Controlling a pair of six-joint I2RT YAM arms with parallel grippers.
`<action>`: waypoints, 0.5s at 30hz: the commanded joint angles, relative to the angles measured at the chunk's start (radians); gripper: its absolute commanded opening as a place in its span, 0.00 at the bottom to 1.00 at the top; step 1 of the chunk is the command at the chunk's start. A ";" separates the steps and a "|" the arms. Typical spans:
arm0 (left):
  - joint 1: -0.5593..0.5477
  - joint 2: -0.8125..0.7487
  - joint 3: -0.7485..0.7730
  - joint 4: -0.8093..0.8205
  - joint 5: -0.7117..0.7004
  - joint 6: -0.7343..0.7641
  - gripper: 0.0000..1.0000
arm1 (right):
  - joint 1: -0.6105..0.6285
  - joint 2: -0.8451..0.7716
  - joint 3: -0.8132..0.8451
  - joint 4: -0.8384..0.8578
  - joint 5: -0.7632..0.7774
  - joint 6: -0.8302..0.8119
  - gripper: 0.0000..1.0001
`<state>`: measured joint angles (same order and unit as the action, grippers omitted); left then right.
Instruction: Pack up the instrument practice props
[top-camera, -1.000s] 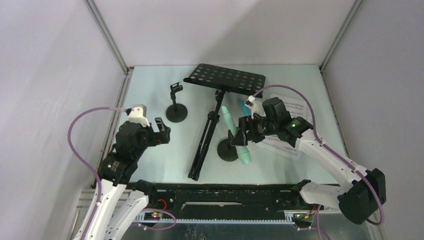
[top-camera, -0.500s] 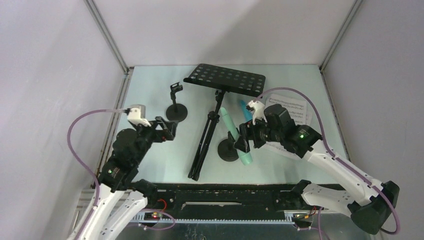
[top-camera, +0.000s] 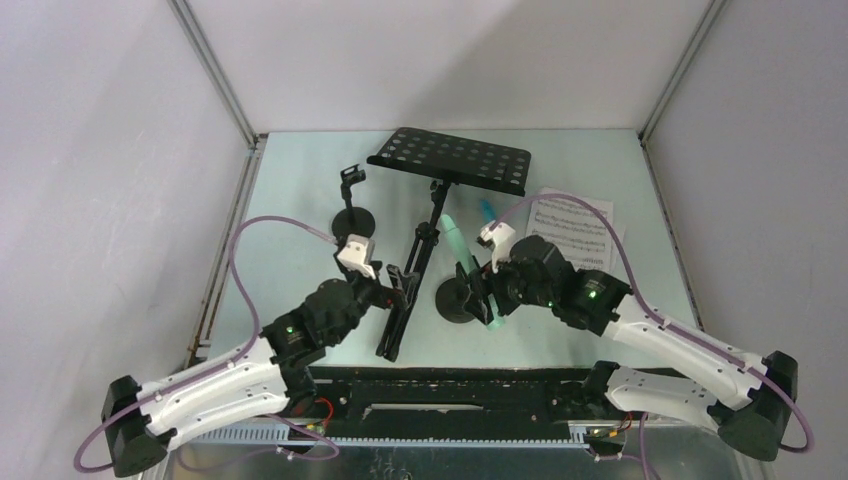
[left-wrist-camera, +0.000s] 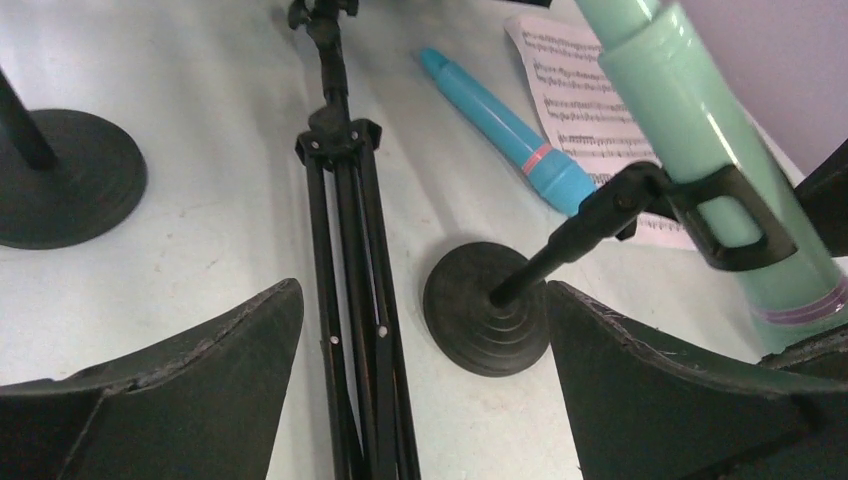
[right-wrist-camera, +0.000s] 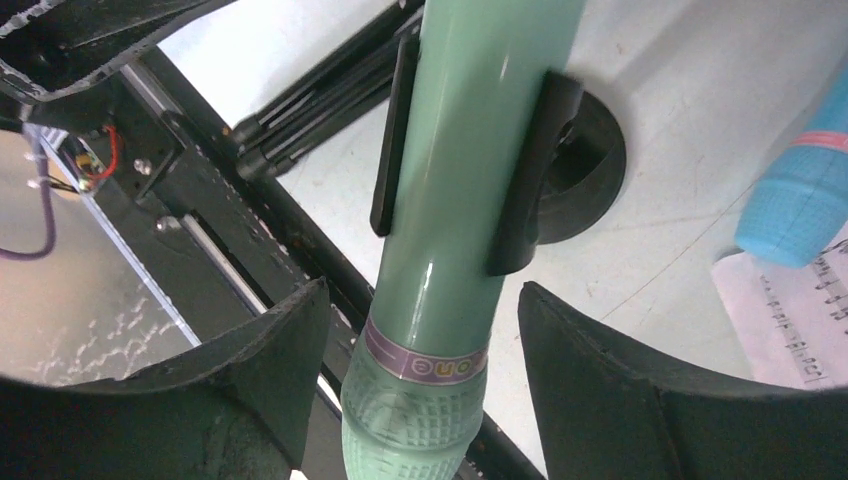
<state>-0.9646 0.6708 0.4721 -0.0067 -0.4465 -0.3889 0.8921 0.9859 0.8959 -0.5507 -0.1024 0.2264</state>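
The mint-green microphone (top-camera: 470, 275) leans in the clip of a round-based holder (top-camera: 455, 300). My right gripper (right-wrist-camera: 422, 290) is open around the microphone's (right-wrist-camera: 450, 250) grille end, with a gap on each side. My left gripper (left-wrist-camera: 420, 300) is open well above the table, straddling the folded tripod legs (left-wrist-camera: 350, 330) and that holder's base (left-wrist-camera: 487, 305). The black music rack (top-camera: 450, 160) lies with its perforated desk at the back. The blue microphone (top-camera: 488, 215) lies beside the sheet music (top-camera: 575, 220). An empty second holder (top-camera: 352, 222) stands at the left.
A black rail (top-camera: 450, 385) runs along the table's near edge, close under the mint microphone's head. White enclosure walls with metal corner posts (top-camera: 215, 80) close in the sides and back.
My left arm has swung right and forward from the table's left side to the tripod legs. My right gripper has slid nearer along the mint microphone and its jaws have narrowed.
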 joint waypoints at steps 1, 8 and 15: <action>-0.038 0.039 -0.064 0.255 -0.047 0.051 0.97 | 0.066 -0.013 -0.041 0.066 0.100 0.045 0.76; -0.069 0.125 -0.156 0.534 0.053 0.232 0.99 | 0.141 -0.032 -0.063 0.063 0.234 0.129 0.68; -0.126 0.242 -0.185 0.713 0.189 0.399 1.00 | 0.146 -0.085 -0.024 -0.009 0.226 0.153 0.48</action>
<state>-1.0584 0.8703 0.3214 0.5087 -0.3485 -0.1242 1.0286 0.9394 0.8284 -0.5350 0.0952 0.3450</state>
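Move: The mic stand holding the green microphone has its pole some 14 cm to the left hand's right, about level ahead and roughly 8 cm lower; the music stand's folded legs lie 4 cm to the right and about 15 cm below that hand. From the right hand, the green microphone's middle is about 7 cm ahead and 4 cm left at similar height, its head between the open fingers. The blue microphone lies 16 cm ahead of that hand, 3 cm right, 15 cm down. The right fingers close onto the green microphone's head beside the purple ring, touching both sides by the end, after the hand sinks about 2.5 cm and eases back, then lifts a centimetre. Meanwhile the left hand, fingers wide open, travels about 5 cm right towards the mic stand, sinking slightly while turning clockwise and tipping its fingers up, each over 10 degrees. ##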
